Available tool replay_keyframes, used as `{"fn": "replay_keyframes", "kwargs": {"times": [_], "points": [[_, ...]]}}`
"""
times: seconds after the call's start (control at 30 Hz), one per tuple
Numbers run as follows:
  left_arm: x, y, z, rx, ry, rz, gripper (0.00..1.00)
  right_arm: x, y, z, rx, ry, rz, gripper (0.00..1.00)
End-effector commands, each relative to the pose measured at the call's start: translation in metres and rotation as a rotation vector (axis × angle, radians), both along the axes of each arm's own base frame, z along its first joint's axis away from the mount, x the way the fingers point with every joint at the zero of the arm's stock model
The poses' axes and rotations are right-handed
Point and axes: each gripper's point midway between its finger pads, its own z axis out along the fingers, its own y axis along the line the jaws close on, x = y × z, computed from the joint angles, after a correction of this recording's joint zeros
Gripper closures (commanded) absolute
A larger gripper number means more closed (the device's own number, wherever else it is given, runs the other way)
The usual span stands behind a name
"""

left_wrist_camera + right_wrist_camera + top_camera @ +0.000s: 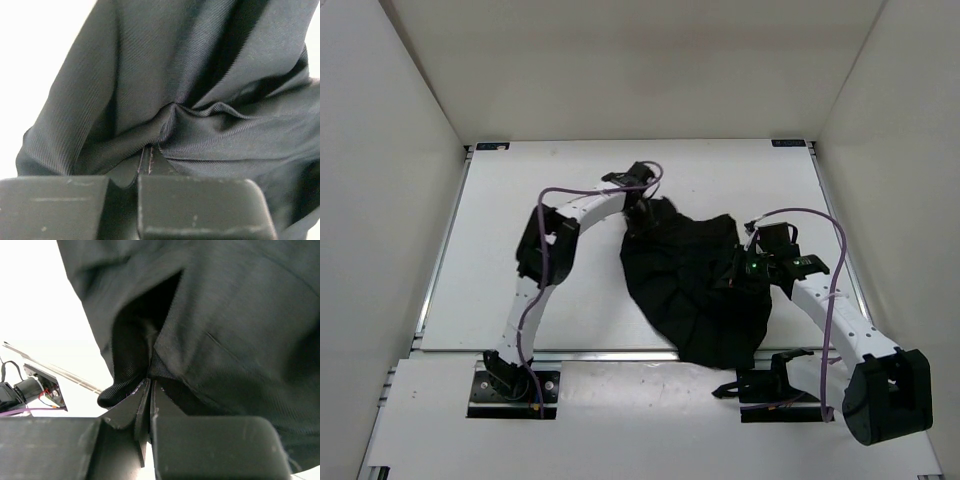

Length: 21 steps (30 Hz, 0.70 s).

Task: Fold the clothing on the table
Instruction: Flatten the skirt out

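Note:
The black clothing (695,285) lies bunched in the middle of the white table (500,270), its lower part reaching the near edge. My left gripper (642,212) is at the garment's upper left corner, shut on a pinched fold of the clothing (200,110); the fabric gathers into its closed fingertips (156,165). My right gripper (752,268) is at the garment's right side, shut on the clothing (240,330), with cloth bunched over its fingertips (165,400). The jaw tips of both are partly buried in fabric.
Thin metal rails (442,250) run along the table's left and right sides, with white walls (380,180) close around. The arm bases (515,390) sit on the near ledge. Bare tabletop shows left of the garment and behind it.

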Motion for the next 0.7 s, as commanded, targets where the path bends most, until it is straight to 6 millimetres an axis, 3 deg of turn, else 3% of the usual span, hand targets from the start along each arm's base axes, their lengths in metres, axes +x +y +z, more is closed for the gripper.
{"fn": "replay_keyframes", "kwargs": {"times": [0.0,0.03,0.07,0.1,0.13,0.2,0.23,0.3,0.33,0.53,0.6,0.67], "points": [[-0.032,0.097,-0.015,0.151,0.045,0.065,1.0,0.012,0.006,0.019,0.026,-0.074,0.03,1.0],[-0.043,0.121,-0.013,0.14,0.039,0.115,1.0,0.011,0.004,0.016,0.016,-0.064,0.018,1.0],[-0.066,0.137,-0.014,0.135,0.072,0.127,1.0,0.012,0.001,0.011,0.0,-0.052,0.012,1.0],[-0.064,0.152,-0.012,0.117,0.058,0.16,1.0,0.01,-0.005,0.004,-0.022,-0.036,-0.01,1.0],[-0.079,0.168,-0.01,0.12,0.074,0.18,1.0,0.009,-0.009,0.002,-0.03,-0.02,-0.029,1.0],[-0.092,0.182,0.006,0.099,0.039,0.188,1.0,0.009,-0.019,-0.012,-0.048,0.011,-0.055,1.0],[-0.093,0.183,0.014,0.074,0.018,0.19,0.87,0.01,-0.023,-0.016,-0.058,0.026,-0.065,1.0],[-0.094,0.174,0.034,0.01,-0.022,0.167,0.58,0.012,-0.022,-0.021,-0.076,0.029,-0.038,1.0],[-0.089,0.172,0.049,-0.012,-0.056,0.179,0.54,0.013,-0.024,-0.027,-0.089,0.048,-0.037,1.0],[-0.066,0.125,0.119,-0.146,-0.201,0.147,0.46,0.025,-0.016,-0.03,-0.119,0.039,-0.001,1.0],[-0.052,0.112,0.134,-0.169,-0.247,0.139,0.45,0.031,-0.015,-0.027,-0.117,0.027,-0.001,0.99],[-0.04,0.099,0.127,-0.158,-0.244,0.105,0.44,0.033,-0.013,-0.028,-0.121,0.03,0.006,1.0]]}}
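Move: The skirt's far-left part is already pinched in the left fingers, about a centimetre above the table; the bare table it is taken to lies about 19 cm to this hand's left and 11 cm back. The skirt's far-right corner is some 21 cm to its right and level with it. Under the right hand, which holds the skirt's right side, the tabletop is about 10 cm below and 2 cm to its right; from that hand the skirt's near hem lies roughly 19 cm back, straight behind and 10 cm lower. The skirt's far-left part, still pinched, is dragged low over the table about 19 cm to the left and 11 cm back by the left hand. Those fingers then open halfway and let go, and the hand rises some 9 cm, swinging right and a little forward over the cloth. The skirt's right side stays in the shut right fingers as that hand lowers it 4 to 5 cm, easing slightly right. ##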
